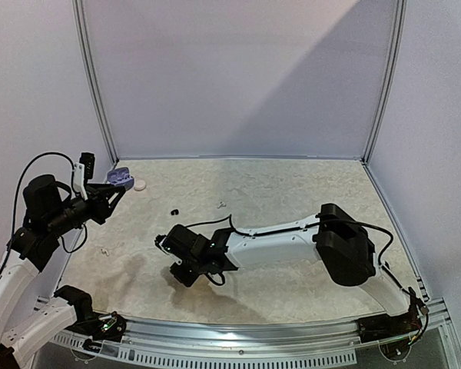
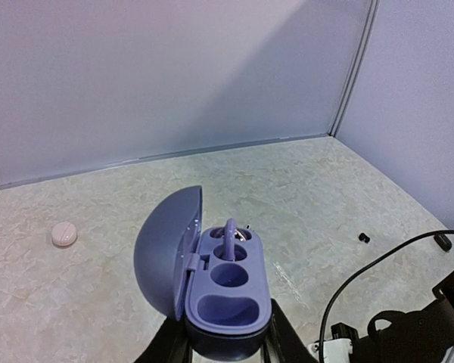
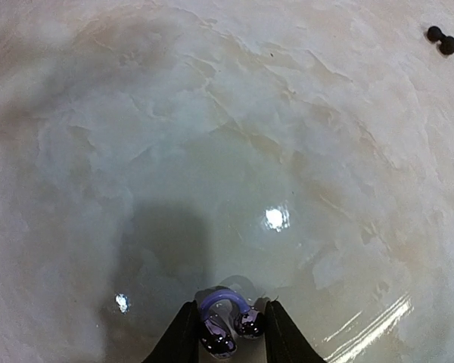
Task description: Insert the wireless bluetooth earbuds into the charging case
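Observation:
My left gripper (image 2: 227, 344) is shut on a purple charging case (image 2: 225, 299) and holds it up at the table's left side (image 1: 121, 176). Its lid stands open to the left. One purple clip-shaped earbud (image 2: 230, 238) stands in the far sockets, and the near sockets are empty. Low over the table's middle, my right gripper (image 3: 227, 333) holds another purple earbud (image 3: 228, 318) with two shiny dark ends just above the tabletop. In the top view that gripper (image 1: 165, 246) points down and hides the earbud.
A black earbud (image 1: 174, 211) (image 3: 442, 39) lies beyond the right gripper. A small white piece (image 1: 222, 204) lies further right. A round white object (image 1: 140, 184) (image 2: 63, 234) sits near the back left corner, and a tiny white piece (image 1: 104, 250) lies at the left. White walls enclose the table.

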Robot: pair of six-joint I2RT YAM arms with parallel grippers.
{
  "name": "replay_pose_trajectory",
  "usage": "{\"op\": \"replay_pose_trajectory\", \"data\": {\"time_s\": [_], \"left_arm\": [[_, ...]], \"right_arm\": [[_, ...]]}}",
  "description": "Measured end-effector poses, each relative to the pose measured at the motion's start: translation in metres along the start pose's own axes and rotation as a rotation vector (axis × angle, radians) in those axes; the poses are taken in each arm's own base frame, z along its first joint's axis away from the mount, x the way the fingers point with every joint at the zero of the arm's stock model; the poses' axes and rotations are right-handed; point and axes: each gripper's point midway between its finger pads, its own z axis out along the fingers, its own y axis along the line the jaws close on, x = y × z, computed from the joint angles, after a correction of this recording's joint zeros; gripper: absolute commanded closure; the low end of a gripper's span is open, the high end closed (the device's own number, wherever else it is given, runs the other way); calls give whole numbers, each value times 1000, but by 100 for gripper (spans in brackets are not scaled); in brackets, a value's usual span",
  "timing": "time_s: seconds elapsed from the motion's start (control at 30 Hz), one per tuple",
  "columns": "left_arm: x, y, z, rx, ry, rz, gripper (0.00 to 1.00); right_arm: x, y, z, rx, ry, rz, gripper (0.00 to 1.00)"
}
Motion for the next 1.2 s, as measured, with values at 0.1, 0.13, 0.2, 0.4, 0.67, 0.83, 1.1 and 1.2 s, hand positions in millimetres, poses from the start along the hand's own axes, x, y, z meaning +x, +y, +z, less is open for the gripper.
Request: {"op": "replay_pose_trajectory", "data": {"time_s": [0.1, 0.13, 0.2, 0.4, 0.67, 0.83, 1.1, 1.2], "left_arm": [[0, 0, 0, 0, 0, 1, 100], [0, 0, 0, 0, 0, 3, 100], [0, 0, 0, 0, 0, 4, 100], [1, 0, 0, -1, 3, 3, 100], [5, 1, 2, -1, 11, 0, 100], [6, 1, 3, 0, 14, -1, 100], [11, 2, 5, 2, 28, -7, 100], [11, 2, 5, 2, 29, -7, 100]], "right_arm": [[11, -3, -8, 16, 23, 23, 70], [16, -6, -12, 29, 33, 36, 70], [30, -13, -21, 63, 59, 73, 70], [82, -40, -60, 197, 153, 269, 70], [127, -46, -92, 329, 235, 510, 61], [136, -38, -102, 341, 289, 580, 44], [141, -25, -114, 235, 431, 542, 42], [127, -27, -117, 144, 458, 492, 49]]}}
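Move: The earbuds are already between the right fingertips at table height; the bare patch they go to lies about 16 cm to the right and 5 cm back, level with the hand. Some 30 cm straight ahead of the right hand lie the black earbuds, about 3 cm left, and the white earbuds are roughly 33 cm ahead and 12 cm right. From the left hand, which holds the open case, the pinched earbuds are about 11 cm right, 5 cm back and 26 cm below. Keep the right fingers on the earbuds and sweep them low along the table about 16 cm to the right, drawing back towards the base and turning the wrist clockwise some 35 degrees. Then open the fingers to let go while still easing back, tip them steeper downward, and finally lift clear by a centimetre or two. ##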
